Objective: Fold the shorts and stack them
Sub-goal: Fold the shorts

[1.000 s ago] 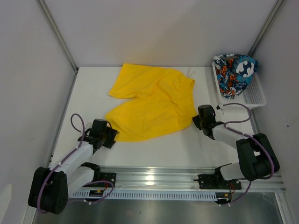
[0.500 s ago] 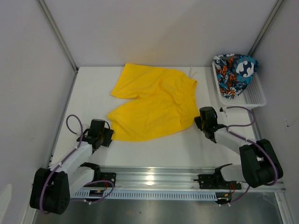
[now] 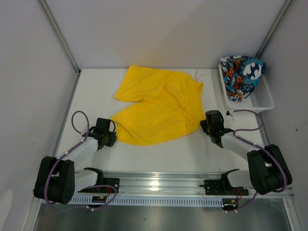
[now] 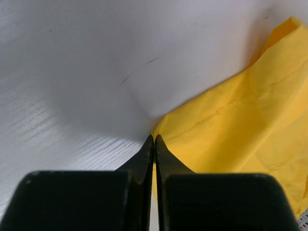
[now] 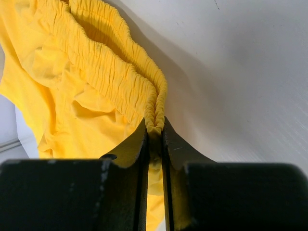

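Note:
The yellow shorts lie spread on the white table, waistband to the right and legs to the left. My left gripper is at the near-left leg hem corner. In the left wrist view it is shut, with a thin strip of yellow cloth between the jaws. My right gripper is shut on the gathered elastic waistband at its near end, where the cloth bunches between the jaws. The printed shorts sit crumpled in the basket at the back right.
The white mesh basket stands against the right wall. A white drawstring trails from the waistband near the back wall. Walls close in the table on the left, back and right, and a metal rail runs along the near edge.
My left gripper has slid to the hem corner and shut on it. The right gripper has stayed shut on the waistband, and the shorts shifted slightly right early on.

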Robot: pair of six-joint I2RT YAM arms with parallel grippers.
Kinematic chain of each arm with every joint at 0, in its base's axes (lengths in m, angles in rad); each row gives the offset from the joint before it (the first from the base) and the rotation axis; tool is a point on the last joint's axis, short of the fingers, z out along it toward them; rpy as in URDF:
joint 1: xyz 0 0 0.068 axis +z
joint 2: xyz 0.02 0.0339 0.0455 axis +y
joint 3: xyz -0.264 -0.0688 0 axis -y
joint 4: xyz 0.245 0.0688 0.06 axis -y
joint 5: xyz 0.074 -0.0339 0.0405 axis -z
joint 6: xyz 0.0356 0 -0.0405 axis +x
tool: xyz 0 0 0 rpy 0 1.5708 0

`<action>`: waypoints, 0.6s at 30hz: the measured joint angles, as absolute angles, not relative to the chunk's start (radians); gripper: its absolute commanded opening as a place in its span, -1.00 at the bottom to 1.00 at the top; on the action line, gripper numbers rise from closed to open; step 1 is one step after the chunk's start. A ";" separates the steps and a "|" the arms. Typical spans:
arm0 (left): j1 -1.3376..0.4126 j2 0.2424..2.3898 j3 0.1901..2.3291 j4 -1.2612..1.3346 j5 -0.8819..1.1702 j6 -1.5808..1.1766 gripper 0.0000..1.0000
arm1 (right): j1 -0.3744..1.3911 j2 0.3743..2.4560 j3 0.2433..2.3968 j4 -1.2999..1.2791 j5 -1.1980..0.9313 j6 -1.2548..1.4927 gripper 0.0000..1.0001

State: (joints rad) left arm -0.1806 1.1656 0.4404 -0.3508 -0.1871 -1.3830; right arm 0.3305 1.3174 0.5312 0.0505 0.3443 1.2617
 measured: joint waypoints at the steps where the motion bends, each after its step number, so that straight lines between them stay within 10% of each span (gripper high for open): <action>1: -0.181 1.164 0.440 -0.353 -0.189 -1.379 -1.00 | 0.331 1.314 0.531 0.050 0.345 1.262 -1.00; 18: -0.194 0.755 0.569 -0.785 -0.320 -1.257 -1.00 | 0.451 1.134 0.570 -0.299 0.386 1.341 -1.00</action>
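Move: Both hands already hold the yellow shorts' near side, left at a leg corner, right at the gathered waistband. The cloth's middle lies about 20 cm ahead and 21 cm right of the left hand; the table's near edge is some 17 cm straight behind that hand. From the right hand, the cloth's middle is roughly 13 cm ahead and 21 cm left, the white basket about 20 cm ahead and 24 cm right. Keeping its pinch on the leg corner, the left hand drags the cloth back about 4 cm and out to the left, then swings steeply up, rising some 8 cm and rolling slightly. The right hand keeps the waistband pinched and, after a short hold, draws it back towards the base about 5 cm, easing a little left and up towards the end, its fingers tipping slightly further down. ##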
